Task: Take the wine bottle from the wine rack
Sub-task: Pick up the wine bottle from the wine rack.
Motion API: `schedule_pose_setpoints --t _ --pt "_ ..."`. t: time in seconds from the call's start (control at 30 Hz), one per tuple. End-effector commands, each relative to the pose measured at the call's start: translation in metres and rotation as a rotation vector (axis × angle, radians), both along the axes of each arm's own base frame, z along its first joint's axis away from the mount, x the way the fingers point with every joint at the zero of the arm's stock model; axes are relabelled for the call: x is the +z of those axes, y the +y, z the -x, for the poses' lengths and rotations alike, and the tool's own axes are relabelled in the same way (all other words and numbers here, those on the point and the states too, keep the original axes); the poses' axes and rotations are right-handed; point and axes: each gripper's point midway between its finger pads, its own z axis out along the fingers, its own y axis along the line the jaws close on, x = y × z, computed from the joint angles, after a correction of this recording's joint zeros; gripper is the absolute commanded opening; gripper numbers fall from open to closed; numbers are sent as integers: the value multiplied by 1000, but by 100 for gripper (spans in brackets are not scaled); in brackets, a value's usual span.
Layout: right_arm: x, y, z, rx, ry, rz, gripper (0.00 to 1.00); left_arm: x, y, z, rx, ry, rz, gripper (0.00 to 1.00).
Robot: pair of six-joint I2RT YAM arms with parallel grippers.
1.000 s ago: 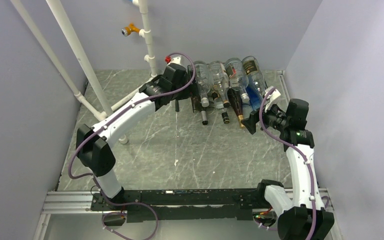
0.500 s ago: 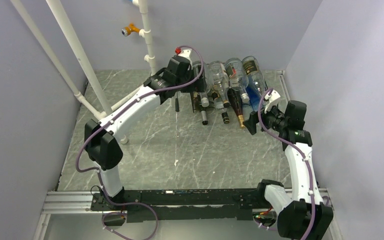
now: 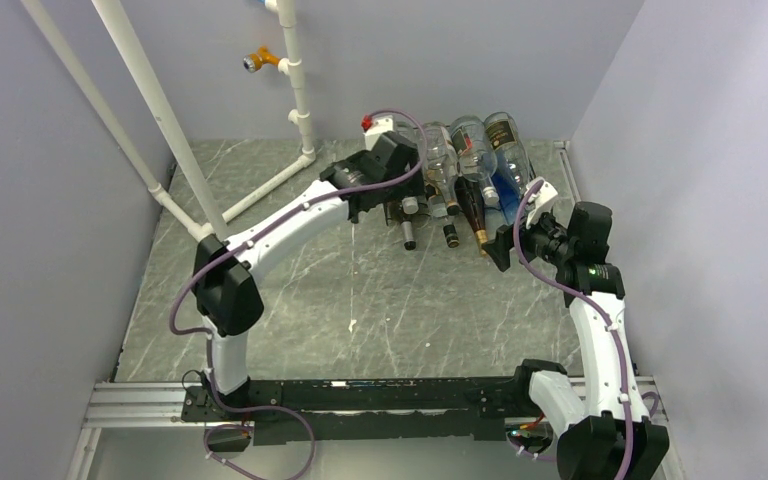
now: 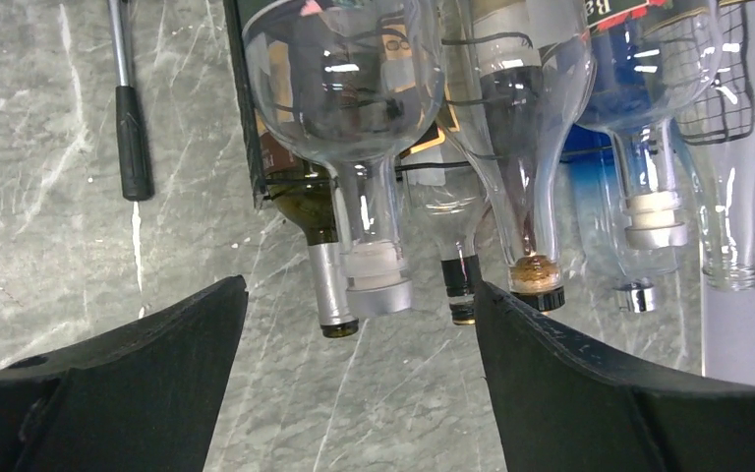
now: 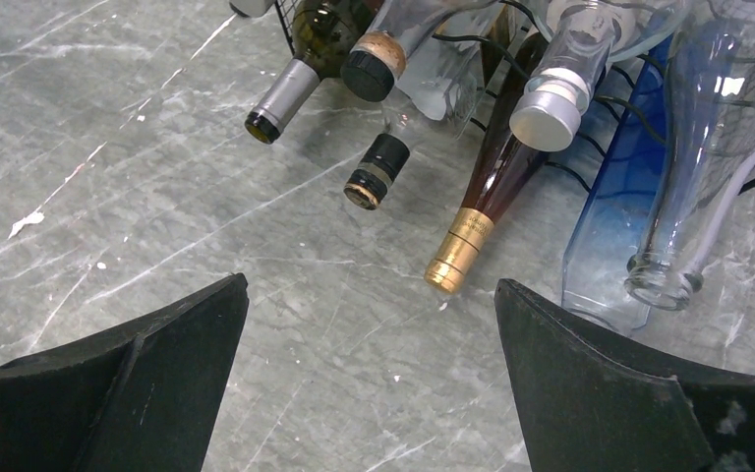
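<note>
The black wire wine rack (image 4: 244, 128) stands at the back of the table with several bottles lying in it, necks toward me. My left gripper (image 3: 401, 186) hovers at its left end, open. In the left wrist view its fingers (image 4: 359, 295) frame a clear bottle with a silver cap (image 4: 354, 108) and, beneath it, a dark green wine bottle with a silver foil neck (image 4: 325, 285); nothing is between the pads. My right gripper (image 3: 501, 246) is open at the rack's right front, short of a brown bottle with a gold foil tip (image 5: 472, 221) and a blue bottle (image 5: 614, 197).
White pipes (image 3: 160, 110) slant across the back left, with a yellow valve (image 3: 260, 62) on the rear wall. A black-handled tool (image 4: 133, 138) lies on the marble table left of the rack. The right wall runs close beside the right arm.
My left arm has swung to the right, from the rack's left side to over its leftmost bottles, and its jaws have narrowed a little. The right arm has hardly moved.
</note>
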Motion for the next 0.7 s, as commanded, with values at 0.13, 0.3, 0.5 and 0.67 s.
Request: schedule_pose_setpoints --t 0.13,0.3,0.5,0.67 --pt "15 -1 -5 2 -55 18 100 -3 -7 -12 100 -28 -18 78" --pt "14 -2 -6 -4 -53 21 100 -5 -11 -20 112 -42 -43 75" --pt "12 -2 -7 -5 -46 21 100 -15 -19 -26 102 -43 -45 69" --pt "10 -2 -7 -5 -42 21 100 -20 -24 -30 96 -48 -41 63"
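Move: The neck of the leftmost clear wine bottle on the rack lies about 6 cm ahead of my left hand, 2 cm to its right and some 5 cm below. The next clear bottle's neck is about level with it, 8 cm farther right; the silver-foiled neck of the green bottle underneath sits about 5 cm ahead of my left hand, 2 cm left and 13 cm lower. From my idle right hand, the leftmost clear neck is about 15 cm ahead, 19 cm left and slightly lower. I lower my left hand about 4 cm onto the line of the leftmost clear bottle's neck, first edging a centimetre right, then easing some 2 cm forward as I sink. On the way I narrow the wide-open fingers by roughly a quarter of their range, one to each side of the stoppered neck end without gripping, with only a slight wrist roll and turn of about 5 degrees. ##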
